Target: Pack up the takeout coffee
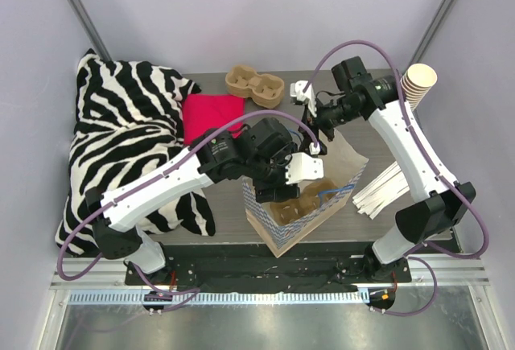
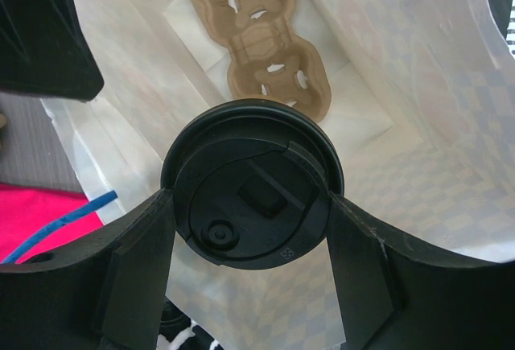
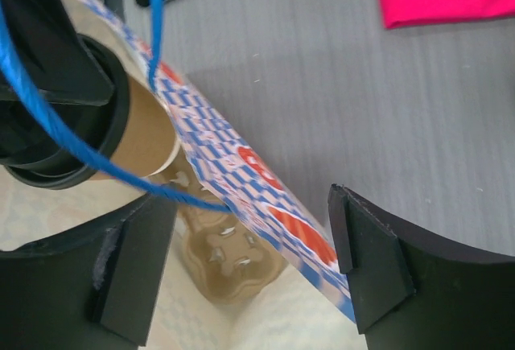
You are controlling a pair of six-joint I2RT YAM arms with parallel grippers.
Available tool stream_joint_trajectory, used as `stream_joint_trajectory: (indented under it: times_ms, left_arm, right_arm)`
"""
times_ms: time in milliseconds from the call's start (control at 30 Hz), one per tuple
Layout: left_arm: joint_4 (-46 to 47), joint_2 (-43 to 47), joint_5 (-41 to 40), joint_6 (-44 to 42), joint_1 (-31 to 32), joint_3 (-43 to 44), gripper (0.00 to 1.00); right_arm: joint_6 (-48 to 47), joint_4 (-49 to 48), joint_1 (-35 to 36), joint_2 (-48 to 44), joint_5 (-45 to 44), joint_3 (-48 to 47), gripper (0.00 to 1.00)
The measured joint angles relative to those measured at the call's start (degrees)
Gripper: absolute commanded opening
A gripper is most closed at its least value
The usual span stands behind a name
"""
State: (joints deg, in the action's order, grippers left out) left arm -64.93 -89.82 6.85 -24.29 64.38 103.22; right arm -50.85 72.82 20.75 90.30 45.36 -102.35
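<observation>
The takeout coffee, a tan cup point(image 3: 149, 137) under a round black lid point(image 2: 252, 181), hangs inside the mouth of the blue-checkered paper bag point(image 1: 278, 225). My left gripper point(image 2: 249, 199) is shut on it, one finger on each side of the lid. From above, the left gripper point(image 1: 290, 175) covers the cup. A brown cup carrier point(image 2: 261, 36) lies on the bag's floor below it. My right gripper point(image 3: 249, 201) is open and straddles the bag's far rim point(image 3: 265, 181), with the blue cord handle point(image 3: 96, 153) running by its left finger. In the top view the right gripper point(image 1: 320, 142) sits at the bag's back edge.
A zebra-print pillow point(image 1: 121, 141) fills the left side, with a pink cloth point(image 1: 211, 115) beside it. A second brown carrier point(image 1: 254, 83) lies at the back of the table. A stack of lidless tan cups point(image 1: 418, 83) stands at the far right, above white paper strips point(image 1: 386, 189).
</observation>
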Motion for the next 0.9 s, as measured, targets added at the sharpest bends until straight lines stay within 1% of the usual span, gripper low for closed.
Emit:
stream_joint_trajectory:
  times_ms: [33,67,133,167,200,233,267,333,467,667,767,900]
  left_arm:
    - [0.0,0.0,0.1,0.0,0.0,-0.2,0.15]
    - [0.0,0.0,0.1,0.0,-0.1,-0.3,0.15]
    - [0.0,0.0,0.3,0.0,-0.3,-0.6,0.15]
    - [0.0,0.1,0.3,0.0,-0.4,-0.8,0.15]
    - [0.1,0.1,0.3,0.0,-0.5,-1.0,0.15]
    - [0.2,0.3,0.3,0.0,-0.7,-1.3,0.15]
    - [0.2,0.5,0.3,0.0,-0.9,-1.6,0.15]
    - [0.3,0.9,0.2,0.0,-1.5,-1.8,0.14]
    - [0.8,2.1,-1.2,0.3,-3.0,-1.9,0.14]
    - [1.6,4.3,-4.3,1.3,-4.9,-1.9,0.14]
    - [2.3,6.0,-4.4,1.4,-5.0,-3.1,0.14]
    - [3.3,9.4,-4.2,1.4,-4.8,-9.0,0.14]
  right_arm:
    - [-0.4,0.2,0.6,0.1,-0.3,0.5,0.71]
    - [-0.7,0.2,1.1,0.1,-0.6,1.0,0.59]
    - [-1.5,0.4,1.9,0.1,-1.1,1.8,0.46]
    - [-1.4,0.6,2.1,0.1,-1.5,2.1,0.26]
    - [-1.2,0.5,2.3,0.1,-2.0,2.3,0.14]
    - [-0.4,0.5,2.3,0.1,-2.4,2.6,0.04]
    - [-0.2,0.5,2.4,0.1,-2.8,2.6,0.01]
    - [3.3,-0.8,2.4,0.1,-4.2,2.9,0.01]
    - [15.5,-8.1,2.6,-1.0,-8.3,4.8,0.01]
    - [32.5,-20.0,3.5,-10.3,-14.8,11.6,0.01]
    - [37.7,-23.7,5.3,-15.1,-17.1,13.4,0.01]
    - [41.0,-27.5,7.9,-19.8,-19.9,16.6,0.01]
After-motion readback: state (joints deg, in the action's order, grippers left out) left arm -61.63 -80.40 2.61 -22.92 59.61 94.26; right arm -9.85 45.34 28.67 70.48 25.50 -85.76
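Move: The right hand's open fingers straddle the bag's far-left rim, which is about 2 cm below and 1 cm back; the far blue handle arches some 3 cm to its left and 1 cm back. The cup in the left hand is roughly 10 cm back and 9 cm left of the right hand. From the left hand, the cup carrier in the bag lies about 13 cm right, 4 cm ahead and 21 cm below; the near handle is some 15 cm right and 1 cm back. Sinking about 2 cm, the right hand shuts its fingers on the bag's rim, pinching the paper, then draws it forward a little and up some 7 cm, easing back at the end while turning clockwise roughly 30 degrees. The left hand keeps the lidded cup in its grip at the bag's mouth, shifting about 5 cm left and first forward, then slightly back. ##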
